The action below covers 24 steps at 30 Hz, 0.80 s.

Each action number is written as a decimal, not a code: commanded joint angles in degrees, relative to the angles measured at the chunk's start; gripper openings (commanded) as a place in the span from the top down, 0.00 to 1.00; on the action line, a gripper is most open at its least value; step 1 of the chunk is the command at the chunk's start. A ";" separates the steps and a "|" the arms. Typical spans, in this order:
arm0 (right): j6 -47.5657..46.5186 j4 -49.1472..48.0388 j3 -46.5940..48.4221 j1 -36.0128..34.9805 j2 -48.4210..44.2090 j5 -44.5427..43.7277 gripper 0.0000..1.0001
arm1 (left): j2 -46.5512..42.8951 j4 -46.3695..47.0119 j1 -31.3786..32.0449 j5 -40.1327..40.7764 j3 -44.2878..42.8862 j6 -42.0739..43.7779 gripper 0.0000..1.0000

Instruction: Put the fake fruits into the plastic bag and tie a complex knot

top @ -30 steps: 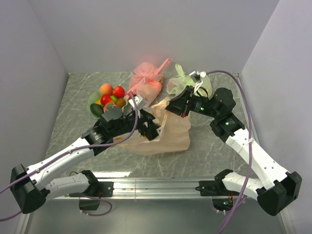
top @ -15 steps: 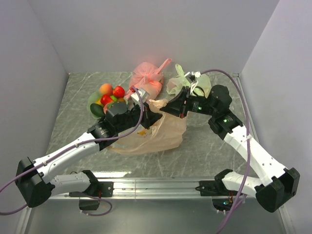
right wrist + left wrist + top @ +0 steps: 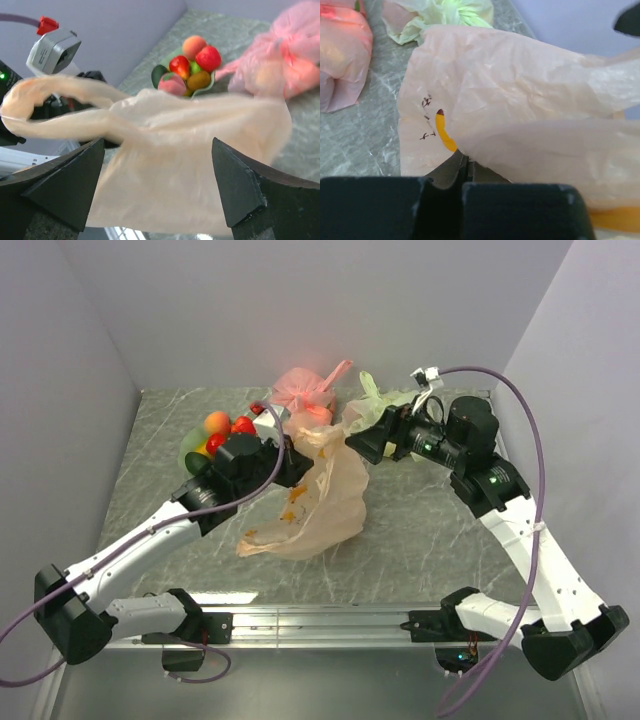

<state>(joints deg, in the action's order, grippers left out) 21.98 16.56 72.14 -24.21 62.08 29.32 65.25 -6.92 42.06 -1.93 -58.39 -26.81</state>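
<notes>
The plastic bag (image 3: 325, 500) is pale orange and crinkly, and it hangs lifted over the middle of the table. My left gripper (image 3: 292, 455) is shut on its upper edge; in the left wrist view the jaws (image 3: 465, 165) pinch the film of the bag (image 3: 520, 100). My right gripper (image 3: 358, 445) stands open just right of the bag's top. Its wrist view shows the bag (image 3: 175, 150) beyond the spread fingers (image 3: 75, 180), with one handle loop hanging loose. No knot shows on this bag. The fake fruits (image 3: 225, 430) (image 3: 190, 65) sit piled in a pale green dish (image 3: 192, 450) at the back left.
A tied pink-red bag (image 3: 305, 390) (image 3: 340, 40) and a tied light green bag (image 3: 375, 405) (image 3: 450, 12) lie at the back, close behind both grippers. Walls close in the table on the left, back and right.
My right gripper has opened, let go of the bag and drawn back to the right. My left gripper has shut on the bag and moved it toward the back.
</notes>
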 commanded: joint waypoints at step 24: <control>-1.48 17.35 4.42 -6.85 12.36 -15.62 0.89 | 5.60 -7.14 -1.36 2.73 -10.87 -1.05 1.00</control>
<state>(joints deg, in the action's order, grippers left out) 25.58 29.74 77.14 -34.79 76.23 14.94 73.45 -12.53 42.00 1.74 -66.89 -27.92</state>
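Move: The plastic bag hangs from my shut left fingers, its middle about 6 cm to the right and 5 cm below them. From my open right hand that middle is about 10 cm left, level in reach and some 14 cm down. The pink bag lies about 28 cm ahead and 17 cm left of my right hand, the green bag 27 cm ahead and 8 cm right, both some 32 cm lower. With my right fingers wide open, I draw back and left about 4 cm, then swing forward again while sinking, ending some 10 cm lower and 5 cm left. I tip the hand down about 20 degrees and, at the very end, close it on the hanging plastic bag's right side. My left hand keeps its pinch, easing forward about 3 cm. ##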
